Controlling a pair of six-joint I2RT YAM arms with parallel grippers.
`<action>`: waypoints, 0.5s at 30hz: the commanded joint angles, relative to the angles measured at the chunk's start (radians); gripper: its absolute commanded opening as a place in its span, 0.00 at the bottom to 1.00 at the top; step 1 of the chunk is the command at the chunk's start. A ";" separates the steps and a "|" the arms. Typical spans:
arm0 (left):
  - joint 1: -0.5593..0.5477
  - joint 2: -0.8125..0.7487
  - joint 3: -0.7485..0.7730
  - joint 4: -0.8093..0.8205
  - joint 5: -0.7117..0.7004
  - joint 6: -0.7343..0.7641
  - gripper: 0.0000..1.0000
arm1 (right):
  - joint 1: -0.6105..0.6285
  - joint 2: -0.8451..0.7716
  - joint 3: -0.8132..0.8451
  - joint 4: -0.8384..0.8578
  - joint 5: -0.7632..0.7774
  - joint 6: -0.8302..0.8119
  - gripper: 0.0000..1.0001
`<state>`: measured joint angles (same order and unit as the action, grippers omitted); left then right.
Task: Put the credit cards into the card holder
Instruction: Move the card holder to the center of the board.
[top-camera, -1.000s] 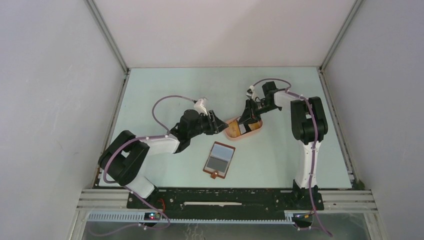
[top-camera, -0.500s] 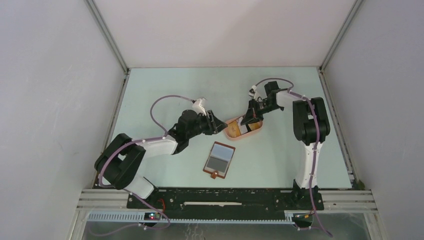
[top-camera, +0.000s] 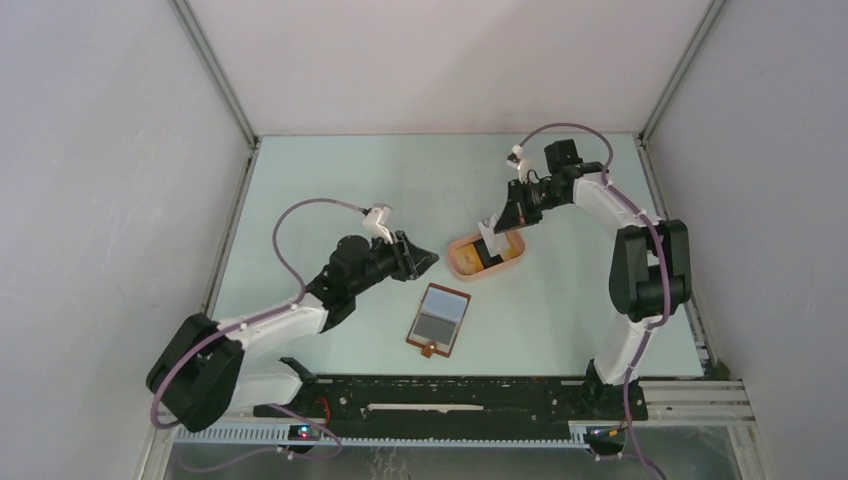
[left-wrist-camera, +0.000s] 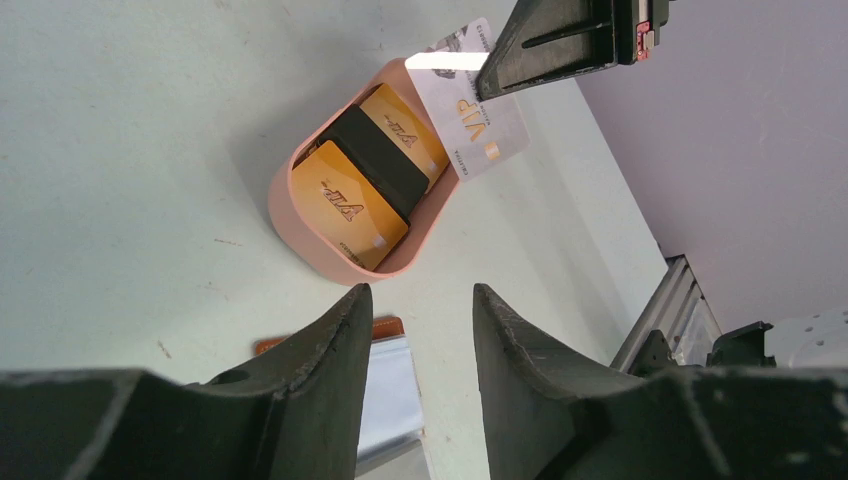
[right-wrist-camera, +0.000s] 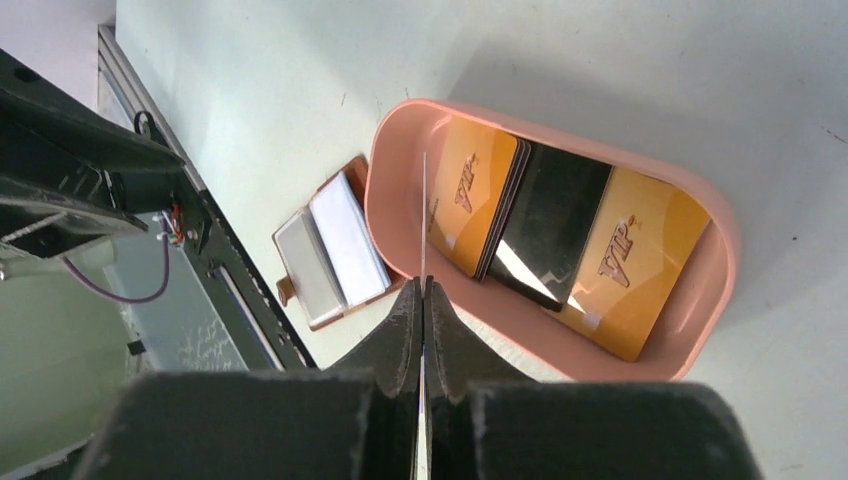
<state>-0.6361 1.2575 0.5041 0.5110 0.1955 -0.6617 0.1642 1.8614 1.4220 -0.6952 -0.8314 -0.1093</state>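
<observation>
A pink oval tray (top-camera: 462, 266) near mid-table holds two yellow credit cards (right-wrist-camera: 615, 265) with a black card (right-wrist-camera: 545, 230) between them. My right gripper (top-camera: 499, 220) hangs just above the tray, shut on a silver card (left-wrist-camera: 470, 115) that shows edge-on (right-wrist-camera: 423, 215) in its own view and stands clear of the tray. The card holder (top-camera: 439, 318), a brown leather wallet, lies open nearer the arms with a pale window facing up. My left gripper (top-camera: 428, 260) hovers left of the tray, open with nothing between its fingers (left-wrist-camera: 335, 345).
White walls close in the table on three sides. A black rail and the aluminium frame (top-camera: 450, 410) run along the near edge. The pink tray (right-wrist-camera: 385, 195) lies just beyond the card holder (right-wrist-camera: 330, 250).
My right gripper shut on the silver card and lifted it out of the tray, moving back and to the right. My left arm drew back to the left, away from the tray.
</observation>
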 joint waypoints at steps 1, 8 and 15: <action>0.005 -0.134 -0.068 -0.028 -0.040 0.056 0.47 | 0.002 -0.089 0.008 -0.066 0.001 -0.131 0.00; -0.006 -0.277 -0.179 -0.056 -0.020 0.000 0.47 | 0.057 -0.233 -0.043 -0.119 -0.112 -0.277 0.00; -0.097 -0.372 -0.273 -0.117 -0.037 -0.149 0.46 | 0.178 -0.327 -0.161 -0.102 -0.224 -0.362 0.00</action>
<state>-0.6823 0.9295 0.2783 0.4332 0.1753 -0.7105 0.2760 1.5745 1.3190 -0.7940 -0.9604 -0.3840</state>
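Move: The open card holder lies about 9 cm back from my left hand and 2 cm to its right, some 13 cm below. My right hand, already gripping a white card, has the holder roughly 15 cm back, 13 cm to its left and 10 cm below. The pink card box sits about 5 cm ahead and 12 cm right of my left hand, about 1 cm back and 3 cm left of my right. I draw my left hand back about 6 cm and some 3 cm left towards the card holder, rising slightly before sinking again, fingers still half open and touching nothing. Meanwhile my right hand keeps its pinch on the white card and speeds up, back about 8 cm and up 7, lately also left, swinging counter-clockwise and tipping its fingers up as it clears the box. ##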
